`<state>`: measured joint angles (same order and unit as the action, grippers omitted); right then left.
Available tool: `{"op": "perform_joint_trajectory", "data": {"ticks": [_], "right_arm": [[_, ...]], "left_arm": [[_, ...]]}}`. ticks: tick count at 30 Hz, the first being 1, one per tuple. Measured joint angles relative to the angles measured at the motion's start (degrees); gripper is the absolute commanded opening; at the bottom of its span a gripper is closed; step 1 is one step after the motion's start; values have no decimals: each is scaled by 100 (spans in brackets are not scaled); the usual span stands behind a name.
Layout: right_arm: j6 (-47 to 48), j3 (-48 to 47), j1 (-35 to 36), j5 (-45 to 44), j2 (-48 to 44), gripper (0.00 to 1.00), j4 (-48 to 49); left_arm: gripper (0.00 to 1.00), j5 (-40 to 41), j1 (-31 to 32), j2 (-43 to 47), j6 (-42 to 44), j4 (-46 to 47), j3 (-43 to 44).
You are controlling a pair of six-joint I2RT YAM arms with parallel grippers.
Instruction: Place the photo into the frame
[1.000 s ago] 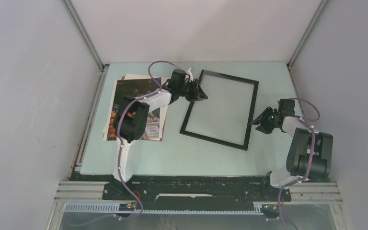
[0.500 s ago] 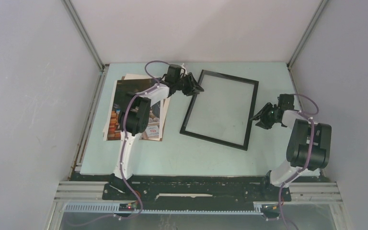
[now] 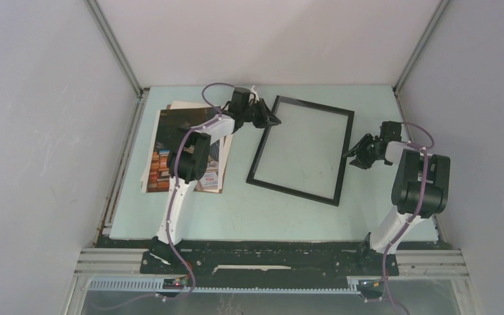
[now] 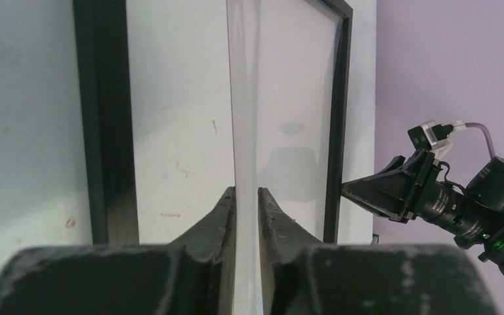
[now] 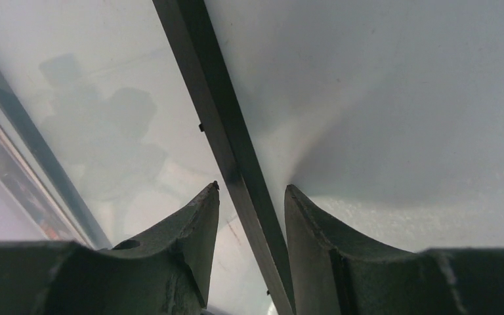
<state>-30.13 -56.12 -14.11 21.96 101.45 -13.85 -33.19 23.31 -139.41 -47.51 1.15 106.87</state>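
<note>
The black frame (image 3: 292,191) lies flat mid-table. My left gripper (image 3: 273,121) sits at the far end of its left side. In the left wrist view the left gripper (image 4: 246,190) is inside the frame's left bar (image 4: 102,118), shut on the edge of the clear pane (image 4: 243,98), which fills the gap between the fingers. My right gripper (image 3: 352,156) is at the frame's right bar. In the right wrist view the right gripper (image 5: 251,187) is open, one finger on each side of that bar (image 5: 210,85). The photo (image 3: 170,128) lies at the left, partly under the left arm.
Under the photo lies a stack of pale and brown sheets (image 3: 178,105). Grey enclosure walls and metal posts close in the pale green table (image 3: 269,216) on three sides. The right arm's elbow (image 3: 423,184) stands near the table's right edge.
The left gripper's jaws have closed on the pane and shifted slightly toward the table's far end. The right gripper has moved farther along the frame's right bar.
</note>
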Motion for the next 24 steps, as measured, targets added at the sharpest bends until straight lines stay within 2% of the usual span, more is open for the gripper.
{"op": "perform_joint_trajectory", "data": {"ticks": [6,9,15,24], "right_arm": [[-22,-48,-17,55,85,50,15],[-26,-50,-57,92,103,50,61],[-107,-114,-92,170,201,49,184],[-236,-291,-87,330,428,47,334]], "left_arm": [[0,22,125,-92,208,33,201],[0,59,201,-63,444,92,164],[0,42,273,374,737,658,-560],[0,-249,332,772,791,1582,-1178]]}}
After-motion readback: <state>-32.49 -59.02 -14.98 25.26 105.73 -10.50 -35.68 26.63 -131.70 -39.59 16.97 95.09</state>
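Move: The clear sheet's left edge already stands raised between the left hand's part-open fingers, right at the hand point. The frame's middle lies about 13 cm back and 11 cm to the right of that hand, some 5 cm below; the photo is roughly 43 cm to its left, 13 cm back and 5 cm lower. From the right hand, poised by the frame's right bar, that sheet edge is about 33 cm left, 17 cm ahead and 5 cm higher. The clear sheet's left edge gets pinched as the left fingers close fully while easing about 2 cm right, in over the frame; keeping that grip, the hand rises some 4 cm and draws back 3 cm, its fingers tipping up by nearly 20 degrees. The right hand, half open, creeps about 2 cm forward along the frame's right bar, staying low. ##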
